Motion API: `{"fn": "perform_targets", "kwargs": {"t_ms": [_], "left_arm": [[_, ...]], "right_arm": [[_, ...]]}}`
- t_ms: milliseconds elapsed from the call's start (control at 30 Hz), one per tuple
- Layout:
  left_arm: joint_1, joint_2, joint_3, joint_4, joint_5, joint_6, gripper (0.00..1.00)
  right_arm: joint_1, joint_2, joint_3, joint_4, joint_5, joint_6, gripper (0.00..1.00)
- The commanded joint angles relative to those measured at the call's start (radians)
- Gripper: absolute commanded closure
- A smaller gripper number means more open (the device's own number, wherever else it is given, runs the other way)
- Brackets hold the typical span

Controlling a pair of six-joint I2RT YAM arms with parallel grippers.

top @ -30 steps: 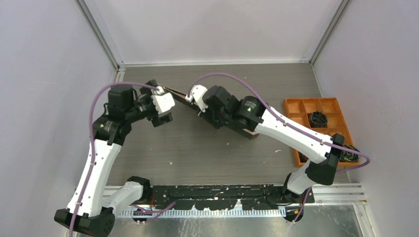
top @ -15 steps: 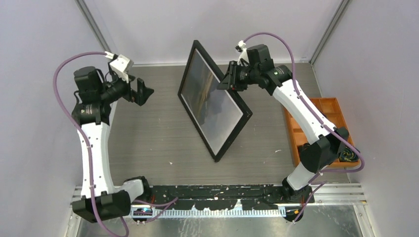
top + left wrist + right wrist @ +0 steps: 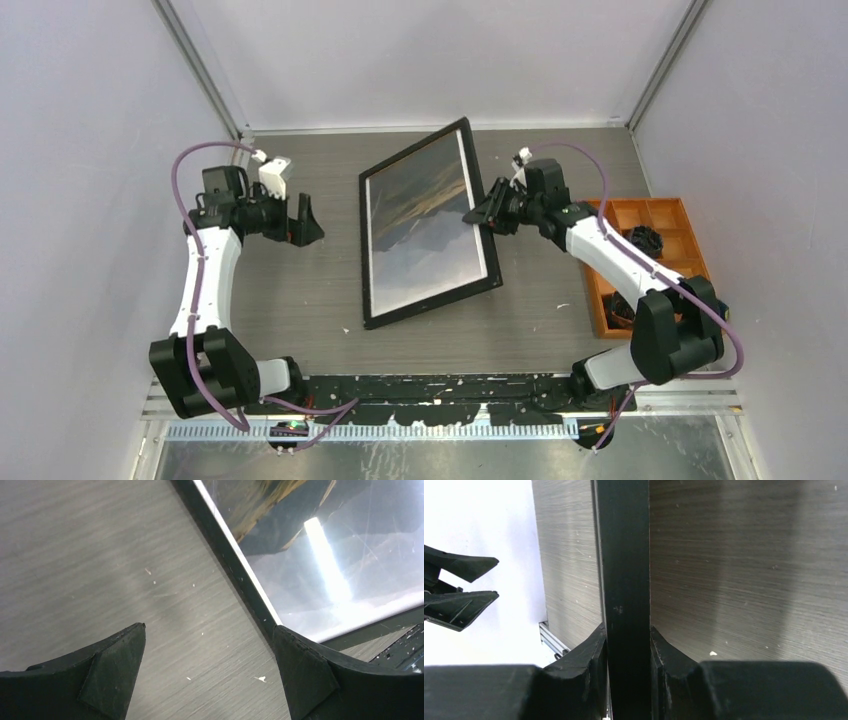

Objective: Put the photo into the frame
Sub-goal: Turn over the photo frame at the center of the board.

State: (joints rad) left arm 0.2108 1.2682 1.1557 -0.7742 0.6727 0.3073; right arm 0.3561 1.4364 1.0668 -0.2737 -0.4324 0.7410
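The black frame [image 3: 366, 250] rests slanted at the middle of the table, front face up, and the photo [image 3: 425, 225] of dark mountains shows behind its glass. My right gripper [image 3: 481, 213] is shut on the frame's right edge. In the right wrist view that edge [image 3: 624, 555] runs straight up between the fingers [image 3: 594, 650]. My left gripper [image 3: 305, 222] hangs open to the left of the frame and holds nothing. Its wrist view shows the frame's black border [image 3: 225, 555] and glossy glass [image 3: 320, 580] just beyond the right fingertip [image 3: 285, 640].
An orange compartment tray [image 3: 600, 215] sits at the right with bundles of black cable [image 3: 645, 240] in it. Grey walls close in the left, right and back. A black rail [image 3: 450, 385] runs along the near edge.
The frame has come down from a steep upright tilt to a lower slant with its face up, still in my right gripper. My left arm has drawn back to the left, open.
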Motion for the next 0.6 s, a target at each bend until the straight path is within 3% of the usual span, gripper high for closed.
{"fn": "perform_targets", "kwargs": {"t_ms": [0,233,333,467,500,567], "left_arm": [[0.007,-0.026,-0.074,0.1,-0.059,-0.026,0.0],[0.005,-0.029,-0.206,0.168,-0.095,-0.011,0.0],[0.005,-0.047,-0.272,0.23,-0.123,-0.034,0.0],[0.005,-0.059,-0.311,0.273,-0.124,-0.048,0.0],[0.005,-0.061,-0.318,0.278,-0.122,-0.053,0.0],[0.005,-0.062,-0.33,0.298,-0.122,-0.072,0.0]], "right_arm": [[-0.007,-0.06,-0.167,0.171,0.078,0.046,0.81],[-0.023,-0.044,-0.366,0.329,0.162,0.001,0.76],[-0.023,-0.02,-0.398,0.362,0.179,-0.018,0.59],[-0.024,0.007,-0.425,0.387,0.19,-0.035,0.47],[-0.023,0.011,-0.424,0.382,0.196,-0.039,0.41],[-0.023,0.017,-0.416,0.363,0.21,-0.047,0.03]]}}
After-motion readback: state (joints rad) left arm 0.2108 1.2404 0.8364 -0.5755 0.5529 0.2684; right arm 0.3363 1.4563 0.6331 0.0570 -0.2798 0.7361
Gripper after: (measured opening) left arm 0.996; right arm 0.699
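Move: The board spot where the photo frame is to lie flat has its middle some 8 cm left of the right hand, 1 cm back and 16 cm below. The frame, gripped by its raised right bar, has its middle about 12 cm left, level fore and aft, 8 cm down; its low left bar lies 25 cm left, 1 cm back and 16 cm down. From the left hand that spot is roughly 23 cm right, straight across, 17 cm below. The frame's raised right bar is swung down onto the board by the right hand, which sinks about 13 cm while easing a little outward to its right and slightly back, then opens its fingers and lets go of the bar. The open left hand sinks some 9 cm beside the frame's left bar. ##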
